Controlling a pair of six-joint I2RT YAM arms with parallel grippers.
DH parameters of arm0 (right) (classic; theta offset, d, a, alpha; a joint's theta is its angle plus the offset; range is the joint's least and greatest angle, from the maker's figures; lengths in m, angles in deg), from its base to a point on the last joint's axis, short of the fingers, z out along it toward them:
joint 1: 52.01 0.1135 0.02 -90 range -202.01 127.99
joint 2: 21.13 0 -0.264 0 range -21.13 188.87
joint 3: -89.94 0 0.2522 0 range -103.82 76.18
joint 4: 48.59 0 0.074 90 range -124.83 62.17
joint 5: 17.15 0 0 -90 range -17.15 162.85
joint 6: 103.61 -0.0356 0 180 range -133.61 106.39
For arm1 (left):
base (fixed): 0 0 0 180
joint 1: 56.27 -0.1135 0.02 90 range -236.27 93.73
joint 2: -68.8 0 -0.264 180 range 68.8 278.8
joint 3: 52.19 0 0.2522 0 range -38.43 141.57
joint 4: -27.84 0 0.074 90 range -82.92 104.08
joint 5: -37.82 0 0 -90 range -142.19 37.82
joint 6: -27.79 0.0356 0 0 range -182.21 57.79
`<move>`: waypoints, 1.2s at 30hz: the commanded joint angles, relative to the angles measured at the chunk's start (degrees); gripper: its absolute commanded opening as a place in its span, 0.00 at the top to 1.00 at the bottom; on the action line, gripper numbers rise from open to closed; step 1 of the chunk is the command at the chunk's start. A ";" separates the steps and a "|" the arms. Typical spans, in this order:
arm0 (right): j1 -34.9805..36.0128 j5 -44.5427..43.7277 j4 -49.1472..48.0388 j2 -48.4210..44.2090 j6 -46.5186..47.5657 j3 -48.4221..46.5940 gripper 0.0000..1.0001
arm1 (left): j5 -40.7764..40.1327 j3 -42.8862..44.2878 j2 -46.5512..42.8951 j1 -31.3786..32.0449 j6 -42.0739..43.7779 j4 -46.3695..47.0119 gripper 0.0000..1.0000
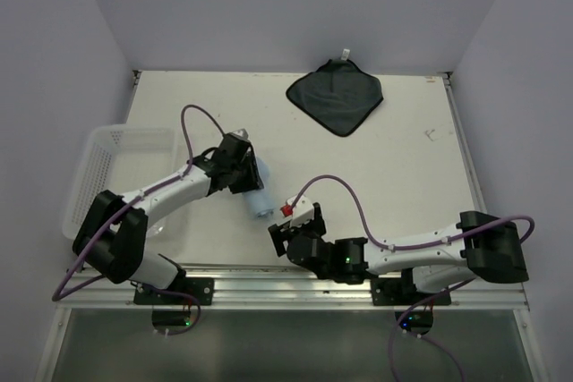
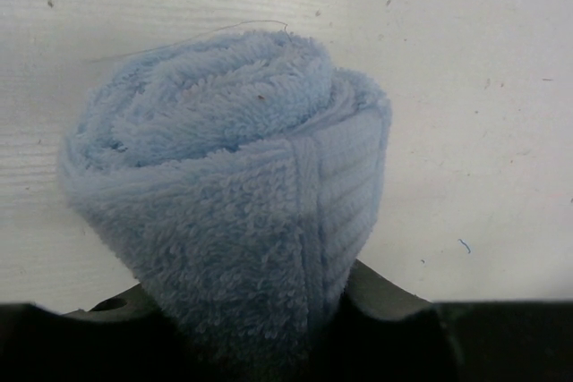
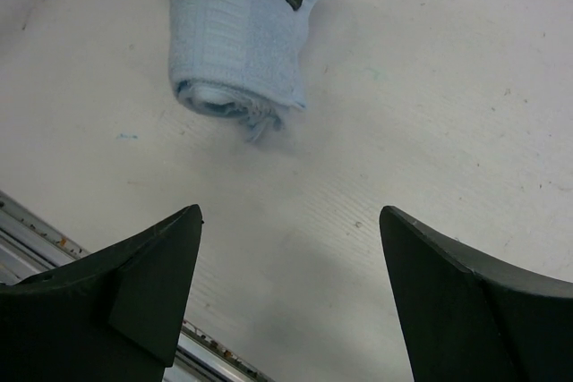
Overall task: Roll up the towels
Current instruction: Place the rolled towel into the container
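Note:
The light blue towel [image 1: 260, 201] is rolled into a tight cylinder that is held just over the white table, left of centre. My left gripper [image 1: 248, 178] is shut on its middle. In the left wrist view the roll [image 2: 233, 185] fills the middle, wedged between the dark fingers [image 2: 387, 294] at the bottom. My right gripper [image 1: 288, 237] stands open just near and right of the roll, apart from it. In the right wrist view the roll [image 3: 235, 51] lies beyond the open right gripper [image 3: 291, 221], which has only bare table between its fingers. The dark grey towel [image 1: 336, 96] lies flat at the back, with a small white tag.
A white mesh basket [image 1: 106, 167] stands at the table's left edge, beside the left arm. The metal rail [image 3: 54, 239] of the near table edge runs just to the near side of the right gripper. White walls close in the back and sides.

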 commanded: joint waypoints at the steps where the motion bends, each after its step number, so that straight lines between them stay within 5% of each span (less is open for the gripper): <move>1: -0.35 -0.36 1.97 -1.25 0.08 -0.34 0.16 | -0.45 4.97 -1.41 -0.37 2.92 -3.28 0.91; 7: -2.11 -0.80 3.82 -5.73 -1.50 1.15 0.15 | -1.15 10.59 -1.68 -2.04 6.43 -8.46 0.91; 16: -8.08 2.54 7.59 -13.03 -0.72 3.09 0.15 | -2.20 22.54 -5.36 -14.07 15.30 -18.12 0.91; 26: -8.97 5.09 8.92 -13.74 1.30 2.39 0.15 | -22.47 36.34 -5.46 -23.74 27.96 -31.14 0.87; 36: -9.76 7.37 9.62 -13.91 2.27 2.21 0.15 | -36.49 31.17 -3.44 -27.35 29.20 -30.63 0.86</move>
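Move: The left hand, with the rolled towel already pinched in its fingers, has the white container about 33 cm to its left, roughly level with it fore and aft, its middle some 3 cm lower. The black cloth lies about 24 cm ahead and 20 cm to the right, some 6 cm lower. From the right hand the container is about 14 cm ahead, 42 cm to the left and 8 cm lower. Keeping its grip on the rolled towel, the left hand first rises, then sweeps about 25 cm left towards the container while climbing some 19 cm and easing forward, its left side tipping up about 40 degrees as it turns counter-clockwise. The open, empty right hand shifts about 5 cm right and a little forward, away from the towel. ##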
